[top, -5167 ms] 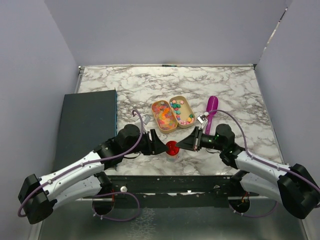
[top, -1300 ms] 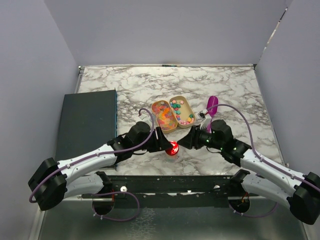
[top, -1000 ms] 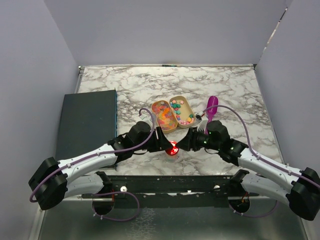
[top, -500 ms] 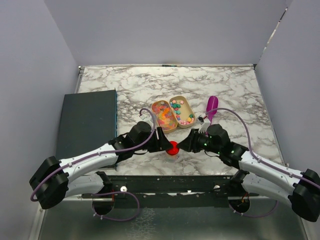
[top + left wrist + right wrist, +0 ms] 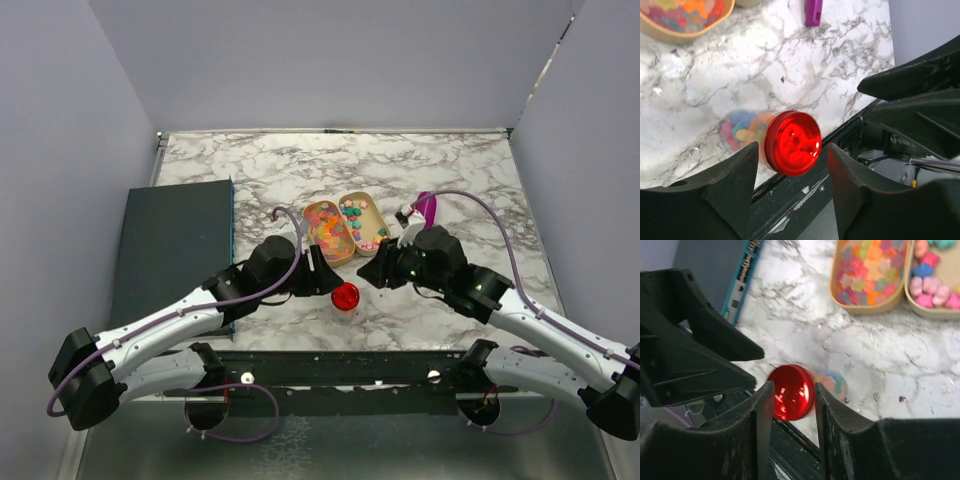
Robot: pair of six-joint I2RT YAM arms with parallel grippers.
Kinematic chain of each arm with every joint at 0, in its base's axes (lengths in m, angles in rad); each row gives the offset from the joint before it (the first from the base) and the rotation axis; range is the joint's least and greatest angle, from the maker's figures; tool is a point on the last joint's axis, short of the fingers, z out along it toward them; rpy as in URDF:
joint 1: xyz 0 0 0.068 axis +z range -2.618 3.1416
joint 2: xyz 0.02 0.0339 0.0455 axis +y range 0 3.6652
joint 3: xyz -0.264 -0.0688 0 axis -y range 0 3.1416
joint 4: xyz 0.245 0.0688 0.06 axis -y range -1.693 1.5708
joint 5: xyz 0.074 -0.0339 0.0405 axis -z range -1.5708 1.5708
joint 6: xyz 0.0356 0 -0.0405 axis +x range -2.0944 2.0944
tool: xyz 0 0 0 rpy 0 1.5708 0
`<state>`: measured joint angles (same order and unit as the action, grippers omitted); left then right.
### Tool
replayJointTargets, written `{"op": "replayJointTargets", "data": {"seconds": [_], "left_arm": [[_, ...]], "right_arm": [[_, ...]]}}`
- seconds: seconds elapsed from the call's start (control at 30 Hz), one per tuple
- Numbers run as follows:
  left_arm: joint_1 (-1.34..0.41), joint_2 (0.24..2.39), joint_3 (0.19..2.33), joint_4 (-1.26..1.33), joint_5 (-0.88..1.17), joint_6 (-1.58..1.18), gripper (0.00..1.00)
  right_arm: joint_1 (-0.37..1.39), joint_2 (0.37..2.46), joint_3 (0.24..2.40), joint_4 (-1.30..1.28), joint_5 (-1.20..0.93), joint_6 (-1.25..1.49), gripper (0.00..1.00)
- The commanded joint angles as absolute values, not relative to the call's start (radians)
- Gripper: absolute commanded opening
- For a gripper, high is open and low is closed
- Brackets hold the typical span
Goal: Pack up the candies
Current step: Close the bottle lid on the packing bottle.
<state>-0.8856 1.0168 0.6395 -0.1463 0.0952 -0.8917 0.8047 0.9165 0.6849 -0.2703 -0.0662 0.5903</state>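
Note:
A small clear jar with a shiny red lid stands on the marble near the front edge, with pastel candies inside it. More candies fill two tan oval trays behind it. My left gripper hangs just left of the jar, open, with the lid showing beyond its fingers. My right gripper is up and to the right of the jar, open too. The lid shows past its fingertips and they do not touch it.
A purple scoop lies right of the trays. A dark slate box lies along the left side of the table. The table's front edge and black frame run just below the jar.
Both grippers were closed in around the jar's lid; they have now drawn back and apart, and the jar stands free between them.

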Motion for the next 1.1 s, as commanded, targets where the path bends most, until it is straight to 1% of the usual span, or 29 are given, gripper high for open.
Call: {"op": "replayJointTargets", "data": {"seconds": [0.0,0.03,0.1,0.27,0.33,0.4,0.57,0.77,0.87,1.03,1.07], "left_arm": [[-0.888,1.002,0.733,-0.242,0.059,-0.801,0.53],[-0.888,1.005,0.741,-0.244,0.071,-0.797,0.44],[-0.888,1.014,0.753,-0.237,0.094,-0.796,0.34],[-0.888,1.064,0.752,-0.193,0.161,-0.798,0.16],[-0.89,1.087,0.738,-0.164,0.187,-0.806,0.06],[-0.898,1.101,0.722,-0.139,0.195,-0.815,0.0],[-0.916,1.116,0.674,-0.11,0.197,-0.838,0.0],[-0.931,1.106,0.558,-0.066,0.199,-0.889,0.0],[-0.933,1.093,0.538,-0.057,0.194,-0.893,0.0],[-0.933,1.068,0.572,-0.058,0.186,-0.87,0.0],[-0.934,1.058,0.58,-0.058,0.181,-0.861,0.03]], "right_arm": [[0.853,0.947,0.795,-0.391,-0.016,0.5,0.41],[0.866,0.954,0.805,-0.387,-0.021,0.5,0.39],[0.896,0.977,0.823,-0.385,-0.023,0.506,0.34],[0.942,1.036,0.816,-0.358,-0.006,0.532,0.12],[0.951,1.047,0.799,-0.349,-0.003,0.541,0.08],[0.954,1.048,0.777,-0.338,-0.004,0.553,0.05],[0.961,1.062,0.711,-0.318,-0.004,0.582,0.01],[0.968,1.072,0.599,-0.272,-0.01,0.63,0.01],[0.972,1.049,0.598,-0.275,-0.005,0.633,0.01],[0.974,1.016,0.652,-0.306,0.033,0.613,0.02],[0.974,1.001,0.664,-0.307,0.037,0.609,0.04]]}}
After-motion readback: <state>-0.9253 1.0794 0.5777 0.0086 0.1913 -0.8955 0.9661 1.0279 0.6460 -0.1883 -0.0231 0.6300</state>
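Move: Back and to the left hand's right, about 2 cm back, 4 cm right and 3 cm down, lies the red bottle lid, already on the packing bottle. From the right hand the lid is roughly 5 cm left, 3 cm back and 5 cm below. The gummy tray sits some 16 cm ahead of the lid and 4 cm left of it; the second candy tray is about 18 cm ahead of the lid and 4 cm to its right, both down on the table. Rising first some 3.5 cm clear above the bottle lid, both hands shut their half-open fingers fully, then sink onto it from either side, the left about 5 cm and the right about 7 cm, drawing back 2 to 3 cm overall and closing in on each other. Their closed fingertips come to bear on the lid's top and stay there. ##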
